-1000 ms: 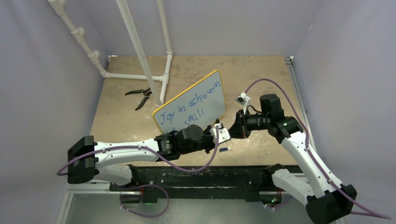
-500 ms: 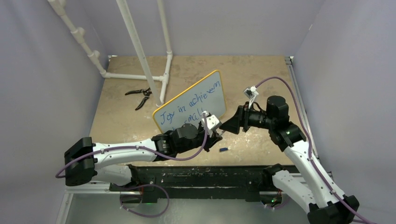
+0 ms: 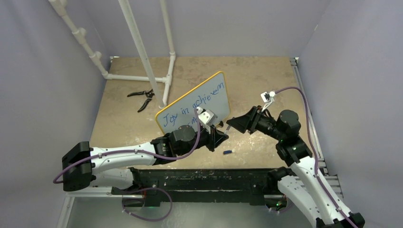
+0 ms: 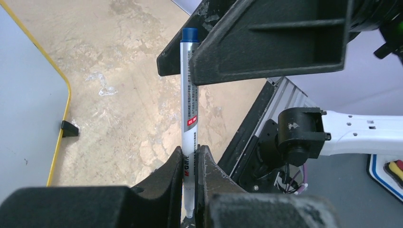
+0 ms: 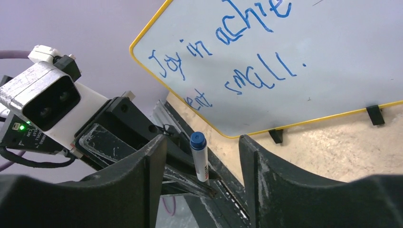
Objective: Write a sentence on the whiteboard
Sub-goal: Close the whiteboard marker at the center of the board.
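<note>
The whiteboard (image 3: 216,90), white with a yellow rim, stands tilted on black feet at mid table. Its blue sentence (image 3: 189,108) reads "Joy in achievem", and the right wrist view shows "ent small." (image 5: 259,78) below it. My left gripper (image 3: 220,134) (image 4: 190,153) is shut on a white marker (image 4: 189,90) with a blue end, just in front of the board's right lower corner. My right gripper (image 3: 233,122) (image 5: 202,138) faces it, open. The marker's blue end (image 5: 197,141) stands between the right fingers (image 5: 142,175) without touching them.
A small blue cap (image 3: 227,152) lies on the table near the front edge. Black-handled pliers (image 3: 141,98) lie at the back left beside a white pipe frame (image 3: 142,52). Purple-grey walls close in the table on three sides.
My right gripper has opened and risen a little, the marker's blue end still between its fingers. My left arm has swung the held marker a little up and left, toward the board.
</note>
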You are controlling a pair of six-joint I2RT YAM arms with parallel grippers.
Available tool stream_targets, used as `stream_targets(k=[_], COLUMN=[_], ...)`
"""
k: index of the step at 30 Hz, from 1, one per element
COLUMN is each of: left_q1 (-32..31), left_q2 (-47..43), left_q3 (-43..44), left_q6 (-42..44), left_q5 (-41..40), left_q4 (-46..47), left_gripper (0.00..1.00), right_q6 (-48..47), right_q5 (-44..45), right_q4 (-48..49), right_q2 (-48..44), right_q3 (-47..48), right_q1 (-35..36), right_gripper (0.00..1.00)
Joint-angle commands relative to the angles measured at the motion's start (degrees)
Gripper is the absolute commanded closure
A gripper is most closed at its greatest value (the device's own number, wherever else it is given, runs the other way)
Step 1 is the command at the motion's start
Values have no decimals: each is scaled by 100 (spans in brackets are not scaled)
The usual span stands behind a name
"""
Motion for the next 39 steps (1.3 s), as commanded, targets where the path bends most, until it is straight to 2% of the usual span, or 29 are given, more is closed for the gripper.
stream_targets(k=[1, 3, 11, 15, 17, 20, 22, 25, 29, 32, 36, 39], left_q1=[37, 43, 95, 132, 135, 134, 134, 121, 64, -57, -86, -86], left_q2=[-178, -161, 51, 131, 180, 299, 378, 496, 787, 1121, 1637, 2078], left_q3=[-34, -19, 119, 150, 176, 210, 149, -68, -136, -193, -395, -294], left_q6=[-246, -253, -268, -274, -214, 52, 264, 500, 588, 967, 1465, 1879], left_q5=[-166, -189, -157, -118, -127, -89, -15, 84, 100, 133, 589, 723], left_q4=[383, 408, 427, 435, 373, 162, 9, -85, -246, -58, 687, 838], left_gripper=[100, 100, 100, 100, 100, 74, 57, 45, 41, 41, 41, 43], right_q6=[277, 258, 261, 199, 133, -116, -408, -778, -933, -971, -1115, -1107], right_q5=[-224, -365, -794, -806, -715, -126, 657, 2067, 3260, 3680, 4320, 4300], right_q4=[600, 658, 917, 936, 894, 644, 237, -377, -777, -969, -1041, -1097], right_q2=[40, 74, 212, 251, 264, 271, 276, 345, 416, 375, 116, -143], right_q3=[-117, -165, -326, -345, -341, -253, -122, 113, 292, 324, 354, 296], right_q1=[16, 16, 16, 16, 15, 16, 16, 16, 16, 16, 16, 16], right_gripper=[45, 51, 66, 86, 100, 100, 100, 100, 100, 100, 100, 100])
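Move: The left fingers still pinch the marker near its nib end, with the blue cap waiting on the table some 20 cm below, about 7 cm ahead and 4 cm to the right. The whiteboard's middle is roughly 26 cm ahead of the left hand, 11 cm to its left and 14 cm lower. From the open right gripper, the marker's middle lies about 3 cm left, 1 cm back and 4 cm lower, its tail end between the fingertips. Ease the right gripper just over a centimetre left and down and close it on the marker, then open the left fingers to let go. Carry the marker off about 9 cm right, 7 cm forward and 5 cm lower, turning clockwise some 35 degrees; meanwhile drop the open left gripper about 14 cm towards the cap, tipping its fingers downward about 20 degrees. ##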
